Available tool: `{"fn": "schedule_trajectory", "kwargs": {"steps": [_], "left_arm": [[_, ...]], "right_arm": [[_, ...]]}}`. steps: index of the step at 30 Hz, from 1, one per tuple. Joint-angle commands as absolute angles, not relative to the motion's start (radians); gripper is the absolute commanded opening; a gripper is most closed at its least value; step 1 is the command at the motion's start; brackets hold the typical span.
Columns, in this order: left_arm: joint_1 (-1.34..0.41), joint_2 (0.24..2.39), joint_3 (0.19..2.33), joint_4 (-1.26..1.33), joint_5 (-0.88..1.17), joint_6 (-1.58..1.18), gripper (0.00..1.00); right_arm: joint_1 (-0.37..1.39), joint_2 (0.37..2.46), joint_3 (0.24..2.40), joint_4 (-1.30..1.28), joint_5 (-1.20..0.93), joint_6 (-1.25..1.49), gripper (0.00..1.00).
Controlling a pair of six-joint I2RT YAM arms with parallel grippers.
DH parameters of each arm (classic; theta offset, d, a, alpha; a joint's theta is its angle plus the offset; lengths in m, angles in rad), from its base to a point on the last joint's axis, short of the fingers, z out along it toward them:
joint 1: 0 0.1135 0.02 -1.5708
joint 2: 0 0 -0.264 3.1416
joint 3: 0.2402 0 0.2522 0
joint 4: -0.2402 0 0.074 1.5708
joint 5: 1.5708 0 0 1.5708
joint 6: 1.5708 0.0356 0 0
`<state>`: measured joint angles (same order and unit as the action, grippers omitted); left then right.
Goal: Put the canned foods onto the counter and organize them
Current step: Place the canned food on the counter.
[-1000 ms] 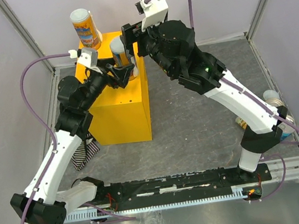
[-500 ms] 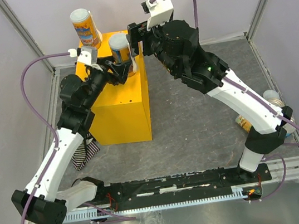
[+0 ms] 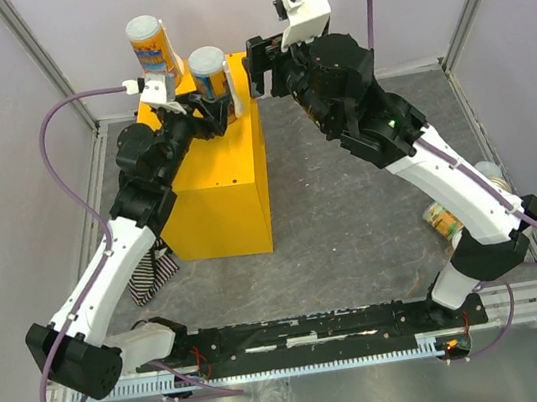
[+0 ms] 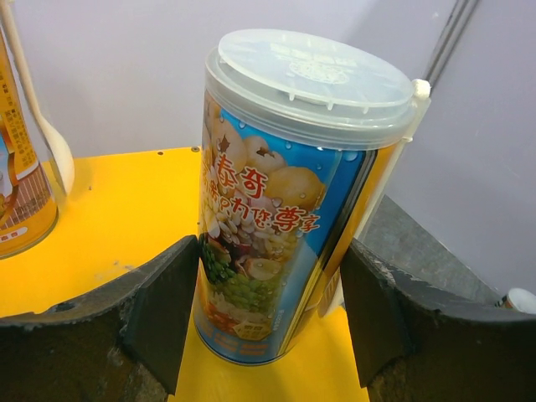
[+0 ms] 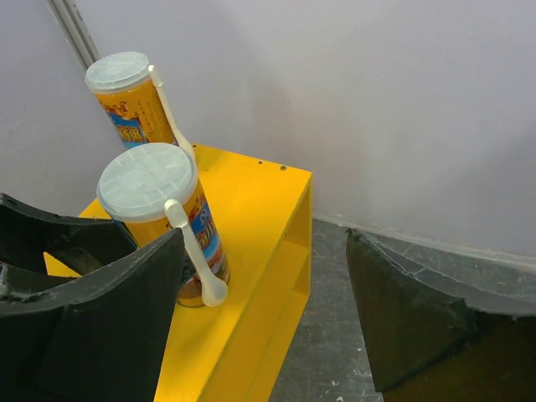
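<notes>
A blue-and-yellow labelled can (image 3: 209,73) with a white lid and a white spoon on its side stands upright on the back part of the yellow counter (image 3: 218,198). My left gripper (image 3: 214,106) is shut on this can (image 4: 285,193), one finger on each side of its lower half. An orange can (image 3: 151,49) stands behind it at the counter's back left corner. My right gripper (image 3: 254,67) hangs open just right of the held can (image 5: 159,222), and nothing is between its fingers (image 5: 126,318). Two more cans (image 3: 443,220) lie on the floor beside the right arm.
A striped cloth (image 3: 151,274) lies on the floor at the counter's front left corner. Grey walls with metal rails close in the back and both sides. The counter's open shelf side (image 5: 289,276) faces right, towards the grey floor (image 3: 351,209).
My left gripper has closed on the blue-labelled can and moved it towards the back of the counter. The right gripper has stayed open and moved a little to the right.
</notes>
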<state>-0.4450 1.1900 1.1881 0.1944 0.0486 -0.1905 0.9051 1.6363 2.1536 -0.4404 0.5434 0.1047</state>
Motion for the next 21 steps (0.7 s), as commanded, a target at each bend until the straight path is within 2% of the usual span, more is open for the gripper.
{"fn": "schedule_trajectory", "kwargs": {"steps": [1, 10, 21], "left_arm": [[-0.45, 1.236, 1.244, 0.194, -0.019, -0.198, 0.73], [-0.452, 1.312, 1.303, 0.189, -0.113, -0.197, 0.73], [-0.451, 1.413, 1.385, 0.201, -0.132, -0.173, 0.74]], "right_arm": [[0.892, 1.579, 2.131, -0.405, 0.561, 0.114, 0.85], [0.878, 1.462, 1.977, -0.378, 0.59, 0.125, 0.85], [0.872, 1.3, 1.762, -0.398, 0.64, 0.165, 0.85]]}}
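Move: The canned food I slide stands between my left fingers, its middle a centimetre or so ahead; its free spot on the yellow counter is about 7 cm ahead. The other can stands roughly 11 cm ahead and 10 cm left. From my right hand the slid can is about 6 cm ahead, 10 cm left and 8 cm lower; the nearest floor can lies some 15 cm back, 30 cm right, far below. My left fingers stay around the upright can and push it about 5 cm forward along the counter top, towards the row with the first can, while that hand swings a little counter-clockwise. Meanwhile my right hand, still open and clear of everything, backs off some 7 cm to the right, sinking and drawing back a little, away from the can and out past the counter's right side. ##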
